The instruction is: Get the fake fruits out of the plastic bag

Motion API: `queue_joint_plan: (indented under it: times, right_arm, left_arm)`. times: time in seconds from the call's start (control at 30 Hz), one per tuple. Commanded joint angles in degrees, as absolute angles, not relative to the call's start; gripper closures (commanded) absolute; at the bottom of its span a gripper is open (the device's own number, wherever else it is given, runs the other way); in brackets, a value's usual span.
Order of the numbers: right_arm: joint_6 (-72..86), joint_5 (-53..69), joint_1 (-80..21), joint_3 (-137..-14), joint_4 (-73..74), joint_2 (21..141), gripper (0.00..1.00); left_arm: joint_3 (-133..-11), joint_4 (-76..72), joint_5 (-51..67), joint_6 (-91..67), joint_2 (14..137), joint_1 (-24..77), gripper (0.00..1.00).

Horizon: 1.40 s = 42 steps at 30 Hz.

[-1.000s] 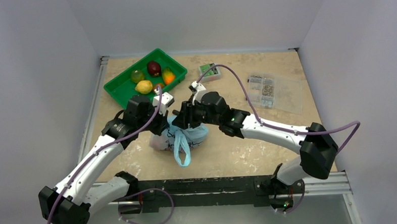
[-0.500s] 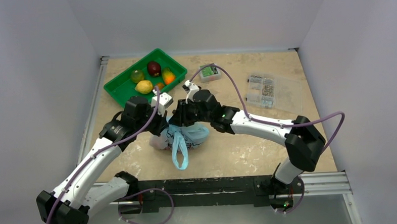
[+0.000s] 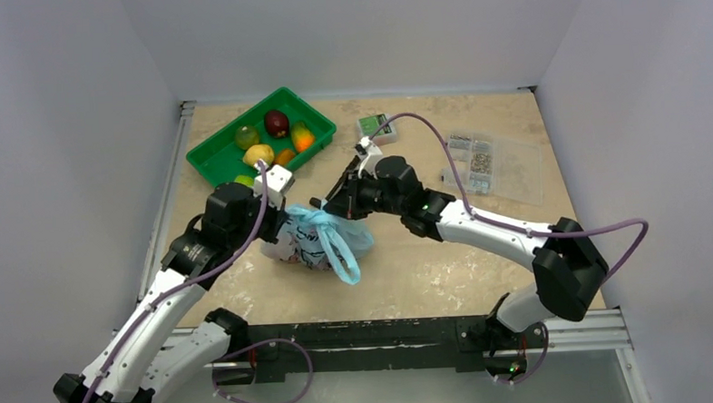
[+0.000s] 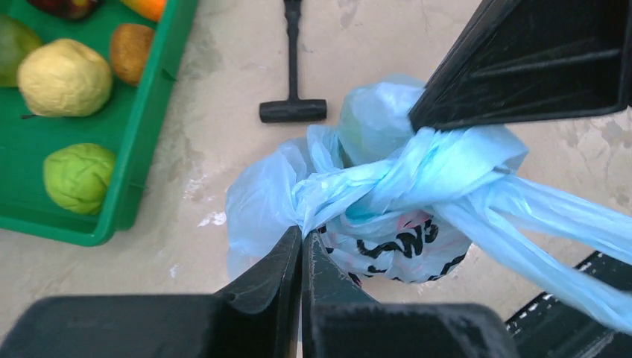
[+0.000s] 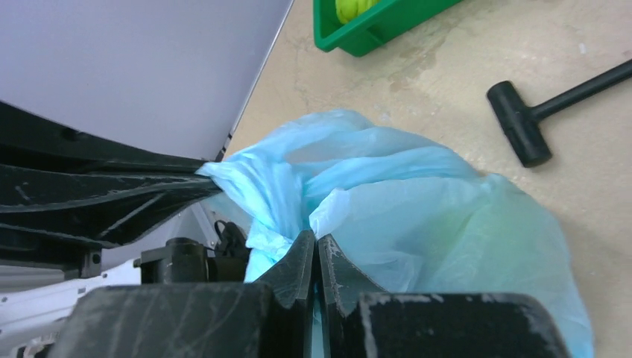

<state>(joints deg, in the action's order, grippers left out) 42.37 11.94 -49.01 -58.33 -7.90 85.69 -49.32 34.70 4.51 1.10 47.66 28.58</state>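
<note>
The light-blue plastic bag (image 3: 316, 237) lies mid-table, bunched at the top, its loop handles (image 3: 342, 253) trailing toward the front. My left gripper (image 4: 302, 236) is shut on a twist of the bag's film on the left side (image 3: 277, 225). My right gripper (image 5: 317, 243) is shut on the film from the far right side (image 3: 337, 209). A greenish shape (image 5: 488, 239) shows through the bag. Several fake fruits lie in the green tray (image 3: 213, 168): a yellow one (image 3: 258, 154), green ones (image 3: 246, 136) (image 4: 78, 177), a dark red one (image 3: 277, 123) and an orange one (image 3: 302, 137).
A black T-shaped tool (image 4: 292, 110) lies on the table just beyond the bag, next to the tray. A small green box (image 3: 374, 128) and a clear parts organiser (image 3: 490, 164) sit at the back right. Walls close in the table on three sides.
My right gripper has shut on the bag's film. The left arm rose a little, still holding the bag. The bag stretched between the two grippers and its handles swung right.
</note>
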Motion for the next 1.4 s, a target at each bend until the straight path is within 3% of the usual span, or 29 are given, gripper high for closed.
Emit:
queue_joint_plan:
  times: [0.0,0.2,0.43,0.53,0.6,0.7,0.87,1.03,1.27,1.37]
  right_arm:
    - [43.15,19.14,-44.12,-54.60,-11.78,83.02,1.00]
    - [45.46,26.11,-38.29,-49.08,-15.95,81.88,1.00]
    - [43.16,31.07,-38.54,-50.40,-16.11,84.23,1.00]
    - [43.11,32.15,-38.75,-50.59,-16.50,84.84,1.00]
    - [42.79,32.29,-39.18,-50.70,-16.46,85.13,1.00]
    - [41.95,32.15,-40.42,-51.16,-15.80,85.55,1.00]
    - [39.87,30.78,-43.39,-53.00,-13.70,85.82,1.00]
    - [38.56,30.05,-45.92,-54.58,-12.10,86.13,1.00]
    - [37.97,29.62,-46.14,-55.52,-11.17,86.16,1.00]
    - [37.54,29.40,-46.15,-56.09,-10.55,85.68,1.00]
  left_arm:
    - [-48.56,30.25,-3.46,1.21,43.13,28.55,1.00]
    - [-47.19,28.77,-7.35,1.37,38.27,28.52,1.00]
    - [-44.83,26.05,-10.54,1.65,32.10,28.51,0.99]
    - [-44.57,25.77,-10.11,1.84,31.47,28.49,0.65]
    - [-44.64,25.80,-8.99,1.89,31.90,28.50,0.50]
    - [-45.16,26.09,-4.97,1.93,33.55,28.55,0.36]
    - [-46.70,27.38,-0.27,2.04,39.85,28.56,0.21]
    - [-48.00,28.64,2.31,1.85,44.13,28.50,0.14]
    - [-48.35,29.62,10.04,2.23,46.66,28.67,0.14]
    - [-49.42,30.87,11.97,2.28,49.11,28.76,0.19]
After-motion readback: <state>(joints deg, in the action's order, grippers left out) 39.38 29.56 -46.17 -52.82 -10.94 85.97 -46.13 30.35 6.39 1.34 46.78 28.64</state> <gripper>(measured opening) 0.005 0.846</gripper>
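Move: The bag's twisted knot lies between the shut hands: about 4 cm right and 1 cm back of the left hand, 3 cm left and 2 cm back of the right, slightly below both. From the left hand, the fruit-filled bag body is about 5 cm right, 1 cm back and 11 cm down; the hammer head is roughly 9 cm ahead and 5 cm right, and the green crate 25 cm ahead and 10 cm left, both some 16 cm below. Both hands, already pinching the plastic, pull apart across the knot, the left some 5 cm up and to the left, its fingers tipping up, the right about 5 cm right with a little forward and a slight sink. The left then opens wide, lets go and returns down and right over the bag, its fingers tipping back down, while the right keeps its pinch and draws back about 6 cm and left about 4 cm, turning some 15 degrees counter-clockwise. ##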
